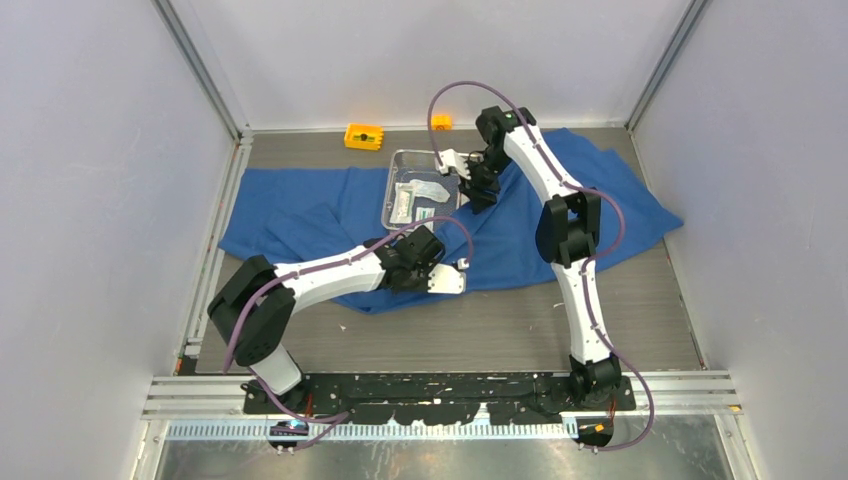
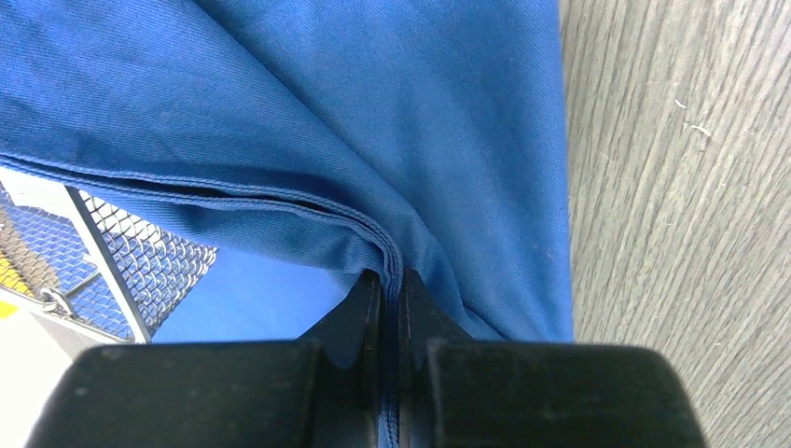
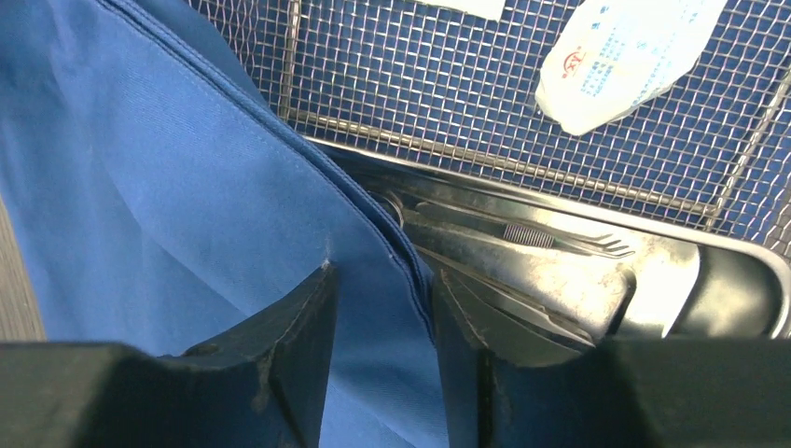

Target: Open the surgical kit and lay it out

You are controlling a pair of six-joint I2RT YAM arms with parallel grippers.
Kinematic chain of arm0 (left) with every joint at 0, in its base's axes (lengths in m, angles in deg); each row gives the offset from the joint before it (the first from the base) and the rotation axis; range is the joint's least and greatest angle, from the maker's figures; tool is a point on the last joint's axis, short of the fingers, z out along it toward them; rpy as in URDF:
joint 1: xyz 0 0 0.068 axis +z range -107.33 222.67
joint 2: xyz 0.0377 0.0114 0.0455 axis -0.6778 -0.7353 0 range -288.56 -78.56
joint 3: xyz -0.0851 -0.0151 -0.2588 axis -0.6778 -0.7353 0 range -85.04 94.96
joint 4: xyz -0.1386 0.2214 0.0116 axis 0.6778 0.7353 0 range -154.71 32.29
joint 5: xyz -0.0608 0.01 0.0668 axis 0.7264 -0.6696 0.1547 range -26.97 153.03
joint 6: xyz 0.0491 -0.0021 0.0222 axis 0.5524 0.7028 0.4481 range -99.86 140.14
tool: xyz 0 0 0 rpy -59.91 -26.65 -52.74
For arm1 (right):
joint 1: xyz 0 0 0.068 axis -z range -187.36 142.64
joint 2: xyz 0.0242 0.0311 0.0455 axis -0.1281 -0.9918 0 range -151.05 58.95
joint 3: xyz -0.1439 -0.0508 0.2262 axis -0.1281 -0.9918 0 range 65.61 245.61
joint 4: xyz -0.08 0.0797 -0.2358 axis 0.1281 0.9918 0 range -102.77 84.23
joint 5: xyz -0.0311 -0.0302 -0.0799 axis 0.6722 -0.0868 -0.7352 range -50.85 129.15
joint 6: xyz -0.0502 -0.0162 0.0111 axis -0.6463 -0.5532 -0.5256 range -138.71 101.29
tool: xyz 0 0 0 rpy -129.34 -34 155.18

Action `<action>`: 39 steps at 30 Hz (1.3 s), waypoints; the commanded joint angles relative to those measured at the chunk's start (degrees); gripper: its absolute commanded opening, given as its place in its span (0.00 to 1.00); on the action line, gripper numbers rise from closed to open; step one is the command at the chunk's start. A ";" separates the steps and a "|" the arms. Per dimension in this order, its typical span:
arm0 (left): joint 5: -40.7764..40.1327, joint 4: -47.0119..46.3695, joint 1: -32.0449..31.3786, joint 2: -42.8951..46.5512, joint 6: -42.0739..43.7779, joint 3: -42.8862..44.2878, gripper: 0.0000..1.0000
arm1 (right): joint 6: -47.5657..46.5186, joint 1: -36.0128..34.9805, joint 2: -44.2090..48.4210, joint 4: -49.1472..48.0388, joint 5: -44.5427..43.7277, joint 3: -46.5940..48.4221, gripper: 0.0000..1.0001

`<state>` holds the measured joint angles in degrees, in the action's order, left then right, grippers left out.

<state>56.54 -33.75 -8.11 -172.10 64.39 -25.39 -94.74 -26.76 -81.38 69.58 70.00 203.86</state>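
The blue cloth wrap (image 1: 300,205) lies spread over the table, bunched round the steel mesh basket (image 1: 392,190) at the back. White-green packets (image 1: 415,198) lie in the basket. My left gripper (image 1: 445,278) sits at the cloth's near edge, shut on the stitched hem (image 2: 390,266). My right gripper (image 1: 478,195) hangs over the basket's right side, open. Its jaws (image 3: 382,275) straddle a cloth edge (image 3: 168,187) lying over the solid steel tray (image 3: 728,271). Thin forceps (image 3: 560,241) rest in that tray, with one packet (image 3: 625,47) on the mesh (image 3: 448,84) beyond.
Two orange blocks (image 1: 364,136) (image 1: 441,122) sit at the back of the grey wood-grain table (image 1: 520,320). White walls close in left, right and behind. The mesh basket's corner (image 2: 140,261) shows under the lifted cloth in the left wrist view.
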 commanded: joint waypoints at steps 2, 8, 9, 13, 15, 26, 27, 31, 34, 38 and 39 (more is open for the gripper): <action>-3.55 1.51 0.42 -0.37 0.63 0.68 0.00 | -1.12 -0.28 1.14 3.23 -1.98 1.90 0.39; -4.15 3.21 0.85 0.98 0.16 1.50 0.00 | 0.55 -0.27 4.74 2.94 -4.83 0.05 0.02; -4.15 3.53 0.93 1.39 0.13 1.56 0.00 | 0.94 -0.20 5.69 2.75 -5.08 -0.91 0.01; -4.07 5.62 1.34 2.97 0.26 2.01 0.00 | 2.90 0.15 10.44 2.33 -5.80 -5.90 0.00; -3.96 7.81 1.38 3.47 0.65 2.62 0.00 | 4.71 0.39 13.67 1.94 -6.34 -8.54 0.00; -1.37 24.09 1.01 3.96 -1.88 5.74 0.00 | 15.75 0.86 38.03 -6.02 -10.19 -37.40 0.00; -1.28 24.85 0.77 4.39 -2.01 5.55 0.00 | 16.87 0.85 40.71 -6.91 -10.15 -41.04 0.00; 0.59 28.52 -1.30 5.50 -3.85 5.39 0.00 | 21.76 0.77 53.01 -9.91 -8.78 -54.32 0.00; 2.72 31.90 -3.75 5.20 -5.96 5.40 0.00 | 25.12 0.53 61.06 -11.23 -7.63 -62.49 0.00; 5.74 35.01 -7.30 5.28 -8.11 5.09 0.00 | 28.12 -0.49 70.15 -9.77 -5.75 -70.25 0.00; 6.96 35.73 -8.06 5.58 -8.77 5.01 0.00 | 28.78 -0.77 72.09 -9.07 -5.36 -71.82 0.00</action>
<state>61.18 -13.25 -14.04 -167.93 59.78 -19.70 -71.13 -27.00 -17.06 57.73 63.97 136.39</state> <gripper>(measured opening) 0.048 0.027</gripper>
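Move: Between the right hand's half-open fingers, about 1 cm below their closing point, runs the hem of the blue wrap flap. The steel dish of instruments is centred some 3 cm to the right, 2 cm ahead and 4 cm down; the paper packets in the wire basket lie about 14 cm left and 2 cm ahead. From the left hand, already gripping the near hem, the flap hem is some 18 cm ahead and 15 cm right. Closing on the flap hem, the right hand pinches it, then lifts about 7 cm and sweeps some 22 cm back towards the base and 9 cm right, off the steel dish, turning about 20 degrees clockwise. The left hand keeps its pinch on the near hem, rises about 3 cm and late on draws back some 7 cm, its fingertips tilting about 10 degrees towards the base. ##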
